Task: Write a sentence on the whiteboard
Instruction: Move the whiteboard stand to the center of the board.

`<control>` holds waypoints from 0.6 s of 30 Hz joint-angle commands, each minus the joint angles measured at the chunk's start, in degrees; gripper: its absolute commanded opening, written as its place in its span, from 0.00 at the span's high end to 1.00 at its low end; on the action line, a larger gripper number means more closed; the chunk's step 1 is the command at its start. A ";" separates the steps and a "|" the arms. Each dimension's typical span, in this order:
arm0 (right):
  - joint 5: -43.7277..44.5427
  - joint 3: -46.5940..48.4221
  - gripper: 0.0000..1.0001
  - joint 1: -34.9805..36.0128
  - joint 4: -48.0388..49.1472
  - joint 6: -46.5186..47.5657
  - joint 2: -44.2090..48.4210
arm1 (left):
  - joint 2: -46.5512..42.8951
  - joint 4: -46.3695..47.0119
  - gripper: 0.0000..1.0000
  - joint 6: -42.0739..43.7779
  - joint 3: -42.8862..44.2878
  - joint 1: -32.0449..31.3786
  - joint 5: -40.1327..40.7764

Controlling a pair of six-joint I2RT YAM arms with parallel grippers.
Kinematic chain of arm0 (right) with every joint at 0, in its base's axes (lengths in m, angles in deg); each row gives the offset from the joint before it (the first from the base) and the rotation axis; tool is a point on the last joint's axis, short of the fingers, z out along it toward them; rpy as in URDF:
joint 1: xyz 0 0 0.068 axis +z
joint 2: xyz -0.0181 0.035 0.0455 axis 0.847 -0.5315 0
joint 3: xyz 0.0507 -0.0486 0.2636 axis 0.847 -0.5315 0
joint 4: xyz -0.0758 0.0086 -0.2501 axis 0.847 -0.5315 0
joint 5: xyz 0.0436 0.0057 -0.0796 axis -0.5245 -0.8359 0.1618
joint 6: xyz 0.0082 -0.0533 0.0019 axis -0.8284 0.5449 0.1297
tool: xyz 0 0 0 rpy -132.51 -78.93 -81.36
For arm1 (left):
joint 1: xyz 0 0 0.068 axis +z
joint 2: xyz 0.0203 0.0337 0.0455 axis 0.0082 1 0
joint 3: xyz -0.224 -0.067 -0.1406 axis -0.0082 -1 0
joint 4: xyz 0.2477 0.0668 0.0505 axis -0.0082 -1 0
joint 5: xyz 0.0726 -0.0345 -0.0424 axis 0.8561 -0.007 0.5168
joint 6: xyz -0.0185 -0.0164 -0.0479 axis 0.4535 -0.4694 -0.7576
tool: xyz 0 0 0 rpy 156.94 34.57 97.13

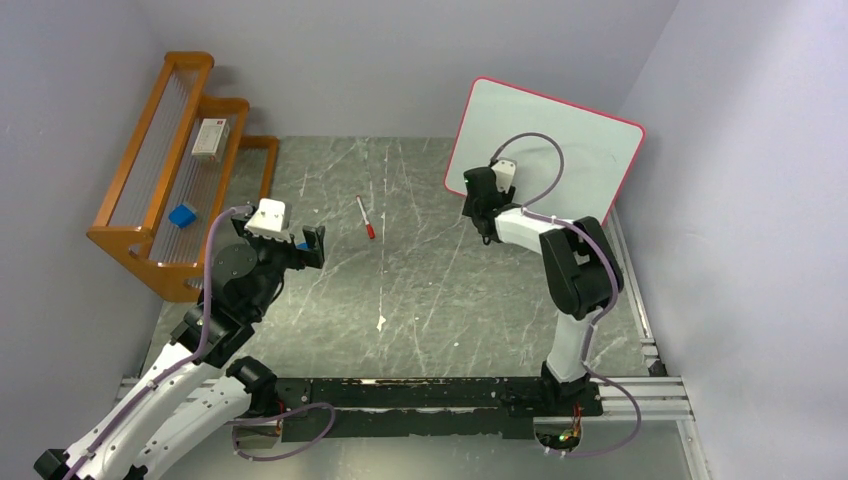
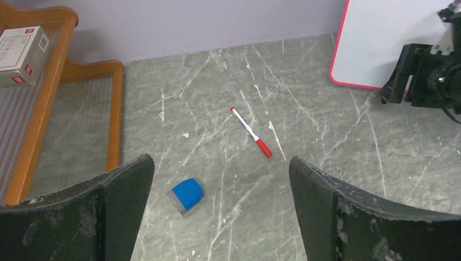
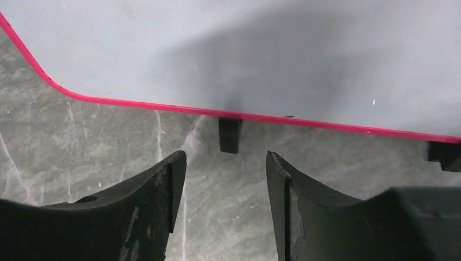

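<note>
The whiteboard stands tilted against the back right wall, white with a red-pink border and blank. My right gripper hovers low in front of its lower left edge. In the right wrist view the jaws stand partly apart with only bare table between them, just short of the whiteboard and one black foot. A red-capped marker lies on the table mid-back. My left gripper is wide open above the table, with the marker ahead of it and a blue eraser below.
An orange wooden rack lines the left wall, holding a white box and a small blue item. A second board foot shows at the right. Walls close in on the left, back and right.
</note>
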 commanded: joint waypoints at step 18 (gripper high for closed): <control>4.63 7.77 0.92 0.37 -1.60 0.30 -9.92 | 0.07 1.83 0.02 1.16 0.65 0.86 -2.80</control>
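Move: The left foot of the whiteboard stand, a black peg under the red rim, lies about 3 cm ahead of my right hand, level with it sideways and some 4 cm below. At the same height, the stand's right foot is about 13 cm to the right of the left foot and 4 cm nearer me; the whiteboard's lower left corner is about 10 cm left of the left foot and 3 cm farther out. From my left hand, the left foot is roughly 22 cm ahead, 40 cm right and 26 cm down. I close the half-open fingers of my right hand steadily onto the left foot of the stand while sinking about 3.5 cm. For the first half I also reach about 2 cm forward, then go on almost straight down beside the foot, the wrist turning only about 5 degrees. By the end my fingertips pinch the foot from both sides, just below the red rim. ##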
